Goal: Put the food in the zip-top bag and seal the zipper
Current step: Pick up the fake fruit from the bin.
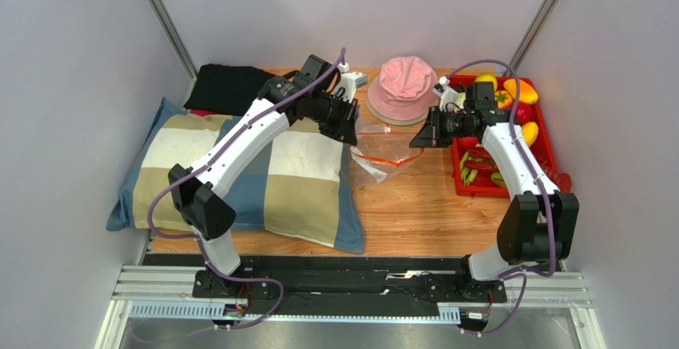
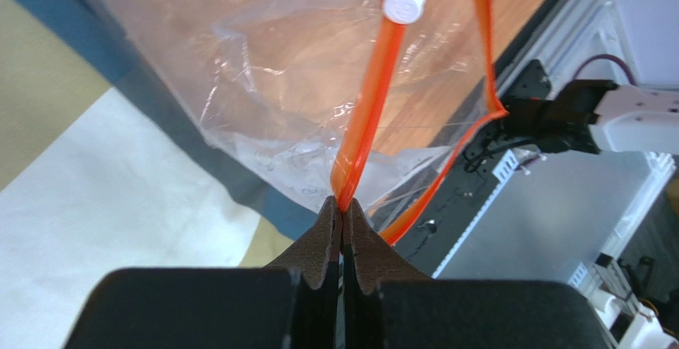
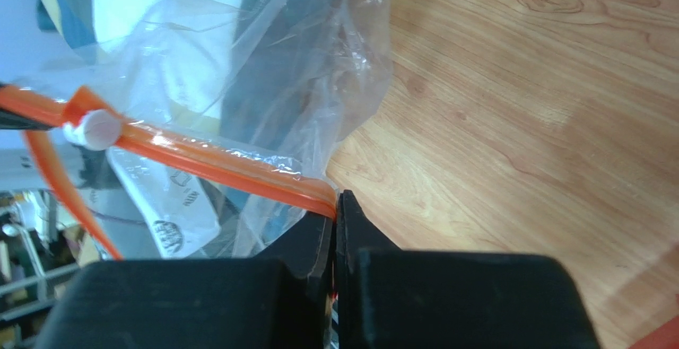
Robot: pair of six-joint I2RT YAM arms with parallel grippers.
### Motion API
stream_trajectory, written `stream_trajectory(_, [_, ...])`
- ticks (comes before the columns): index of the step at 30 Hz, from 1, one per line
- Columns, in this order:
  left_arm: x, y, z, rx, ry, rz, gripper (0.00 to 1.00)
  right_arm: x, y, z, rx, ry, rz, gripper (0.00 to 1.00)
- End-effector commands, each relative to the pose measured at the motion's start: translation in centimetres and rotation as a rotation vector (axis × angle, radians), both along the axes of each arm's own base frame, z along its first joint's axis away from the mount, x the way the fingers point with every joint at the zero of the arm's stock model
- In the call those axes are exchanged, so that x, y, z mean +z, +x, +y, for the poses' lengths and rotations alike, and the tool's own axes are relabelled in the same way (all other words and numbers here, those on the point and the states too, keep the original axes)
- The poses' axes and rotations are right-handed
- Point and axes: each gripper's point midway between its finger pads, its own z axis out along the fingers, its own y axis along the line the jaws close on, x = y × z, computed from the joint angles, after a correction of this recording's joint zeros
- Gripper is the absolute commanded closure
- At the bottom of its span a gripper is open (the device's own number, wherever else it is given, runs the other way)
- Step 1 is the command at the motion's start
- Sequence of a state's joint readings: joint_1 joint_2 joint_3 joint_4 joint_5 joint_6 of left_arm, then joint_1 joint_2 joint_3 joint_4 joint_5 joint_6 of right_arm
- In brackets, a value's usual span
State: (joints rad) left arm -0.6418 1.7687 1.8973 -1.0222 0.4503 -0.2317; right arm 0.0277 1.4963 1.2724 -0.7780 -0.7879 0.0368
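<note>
The clear zip-top bag (image 1: 381,152) hangs between my two grippers above the wooden table, its mouth spread open. My left gripper (image 2: 343,206) is shut on one end of the orange-red zipper (image 2: 370,118), below the white slider (image 2: 404,4). My right gripper (image 3: 336,202) is shut on the zipper's (image 3: 207,154) other end, and the bag's film (image 3: 263,62) bulges to its left. From above, the left gripper (image 1: 351,136) and right gripper (image 1: 415,140) face each other across the bag. The food (image 1: 522,90), yellow, red and green pieces, lies in the red tray.
The red tray (image 1: 550,152) stands at the right edge of the table behind my right arm. A pink hat (image 1: 402,86) sits just behind the bag. A checked pillow (image 1: 255,174) covers the left side, with a black cloth (image 1: 227,86) behind it.
</note>
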Motion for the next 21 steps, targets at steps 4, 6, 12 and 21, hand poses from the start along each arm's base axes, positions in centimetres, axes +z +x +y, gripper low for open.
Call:
stream_trajectory(4, [-1.0,1.3,-3.3,-0.001,-0.048,0.102,1.00,-2.7,1.6,-1.3,0.149,-0.145,-0.008,0.80])
stream_trajectory(6, [-2.6,2.3,-4.2,0.018,-0.037,0.141,1.00,-2.2,1.9,-1.4,0.153,-0.157,-0.018,0.67])
stream_trajectory(12, [-5.3,4.1,-4.8,0.120,0.012,0.194,1.00,-0.3,2.6,-2.9,0.096,-0.209,-0.063,0.39])
stream_trajectory(21, [-6.4,5.8,-6.2,0.155,-0.016,0.193,1.00,3.5,4.0,-10.0,-0.100,-0.276,-0.080,0.29])
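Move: The red bin of fake fruit has its middle about 27 cm right, 9 cm ahead and 15 cm below the right hand, which grips one zipper edge of the bag. A red tomato at the bin's near side lies some 16 cm right and 8 cm ahead, the red chillies about 20 cm right and 2 cm ahead; the pink hat stands 22 cm ahead and 2 cm left. From the left hand, holding the other edge, the bin is roughly 46 cm right, 13 cm ahead. The bag's orange zipper edge comes free of the right fingers, which open wide as that hand first dips about 3 cm, then rises again and draws off right and a little forward, towards the bin. The left fingers keep their pinch on the other zipper edge and carry the bag down about 8 cm, rightward and forward, tilting some 15 degrees. ##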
